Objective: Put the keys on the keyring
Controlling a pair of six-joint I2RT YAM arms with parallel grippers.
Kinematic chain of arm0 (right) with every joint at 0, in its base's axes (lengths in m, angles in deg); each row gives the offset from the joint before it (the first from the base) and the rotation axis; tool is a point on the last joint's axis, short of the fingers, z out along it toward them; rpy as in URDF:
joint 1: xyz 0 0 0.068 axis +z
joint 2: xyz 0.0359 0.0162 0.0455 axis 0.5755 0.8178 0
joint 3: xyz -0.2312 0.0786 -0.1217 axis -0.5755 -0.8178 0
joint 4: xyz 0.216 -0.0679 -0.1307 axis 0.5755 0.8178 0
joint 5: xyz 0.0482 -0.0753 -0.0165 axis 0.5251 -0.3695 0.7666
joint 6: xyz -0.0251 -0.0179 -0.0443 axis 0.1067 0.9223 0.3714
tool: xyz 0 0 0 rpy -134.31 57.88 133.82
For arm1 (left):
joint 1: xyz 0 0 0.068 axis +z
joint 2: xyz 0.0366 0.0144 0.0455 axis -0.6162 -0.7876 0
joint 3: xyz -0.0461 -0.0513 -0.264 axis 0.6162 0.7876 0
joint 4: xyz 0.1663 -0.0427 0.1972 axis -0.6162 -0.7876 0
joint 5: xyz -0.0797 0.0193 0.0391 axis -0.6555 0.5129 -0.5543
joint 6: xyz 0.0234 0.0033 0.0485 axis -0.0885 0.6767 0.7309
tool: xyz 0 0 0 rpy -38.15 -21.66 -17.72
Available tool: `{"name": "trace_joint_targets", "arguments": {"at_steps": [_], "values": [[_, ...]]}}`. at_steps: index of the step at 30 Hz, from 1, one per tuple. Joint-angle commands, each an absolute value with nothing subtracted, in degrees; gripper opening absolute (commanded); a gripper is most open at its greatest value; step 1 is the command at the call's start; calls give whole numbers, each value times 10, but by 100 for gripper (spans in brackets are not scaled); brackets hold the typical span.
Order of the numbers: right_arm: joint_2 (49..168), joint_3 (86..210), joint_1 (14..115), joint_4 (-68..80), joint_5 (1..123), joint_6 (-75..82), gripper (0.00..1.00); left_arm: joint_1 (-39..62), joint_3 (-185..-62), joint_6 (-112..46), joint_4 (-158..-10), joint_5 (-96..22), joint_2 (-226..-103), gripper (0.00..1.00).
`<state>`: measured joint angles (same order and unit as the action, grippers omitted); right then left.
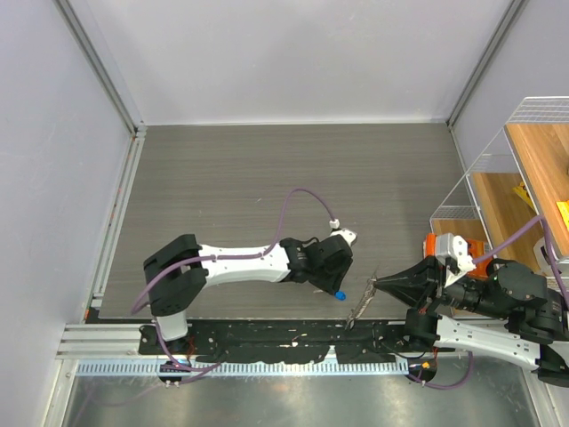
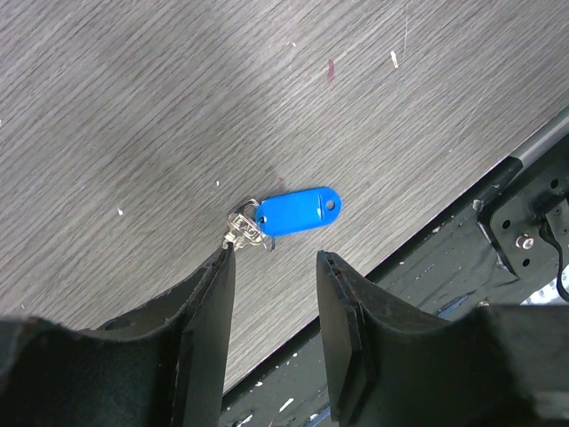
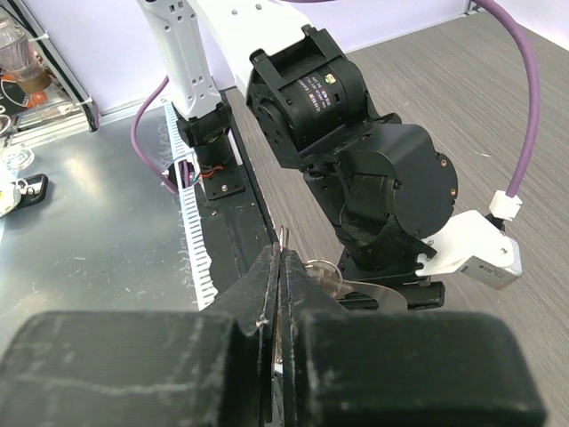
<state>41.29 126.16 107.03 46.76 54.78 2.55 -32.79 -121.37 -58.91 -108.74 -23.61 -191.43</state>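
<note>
A blue plastic key tag with a small metal ring (image 2: 247, 229) lies flat on the grey table, just beyond my left gripper's tips. It also shows in the top view (image 1: 340, 294). My left gripper (image 2: 274, 260) is open and empty, its left fingertip (image 2: 224, 267) almost touching the metal ring. My right gripper (image 3: 282, 258) is shut on the thin wire keyring (image 3: 283, 237), whose end sticks out past the tips. A small ring and a silver key (image 3: 373, 294) hang beside it. In the top view the keyring (image 1: 360, 307) dangles below the right gripper (image 1: 374, 283).
The table's near edge and the black mounting rail (image 1: 293, 342) lie right below both grippers. A wire rack with wooden shelves (image 1: 516, 178) stands at the right. An orange and white object (image 1: 447, 246) sits behind the right arm. Grey walls enclose the table.
</note>
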Motion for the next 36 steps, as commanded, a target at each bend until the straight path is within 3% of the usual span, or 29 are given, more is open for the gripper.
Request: {"name": "trace_joint_targets", "arguments": {"at_steps": [1,23,29,33,36], "values": [[405,1266,1072,428,548,18,5,-331,-1249,-598,-1118,-225,-1929,46],[387,1266,1072,439,552,15,5,-333,-1280,-619,-1132,-242,-1994,38],[383,1263,1072,442,553,12,5,-333,-1273,-622,-1131,-245,-1998,24],[383,1263,1072,441,553,11,6,-333,-1265,-622,-1128,-247,-1995,0],[383,1262,1072,441,553,11,5,-334,-1251,-617,-1117,-243,-1982,0]]}}
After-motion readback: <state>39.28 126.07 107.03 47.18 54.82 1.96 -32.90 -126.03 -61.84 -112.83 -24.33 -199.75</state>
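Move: The key with the blue tag lies on the table almost straight under the open left fingers, about 5 cm down; its tag reaches some 2 cm to the right and 1 cm back. The table's near edge runs about 6 cm back of the key, and the keyring hangs in the right gripper some 20 cm above the left hand, roughly 9 cm back and 3 cm right. From the right hand the key is about 8 cm ahead, 6 cm left and 31 cm below. Straight down onto the blue-tagged key goes the left hand, about 4 cm, its fingers tilting some 5 to 10 degrees nearer to vertical. The half-open fingers narrow only a little on the way down, then shut almost fully at the ring end of the blue tag, pinching there close to the table. The right hand stays up nearly still, keeping its hold on the keyring. ##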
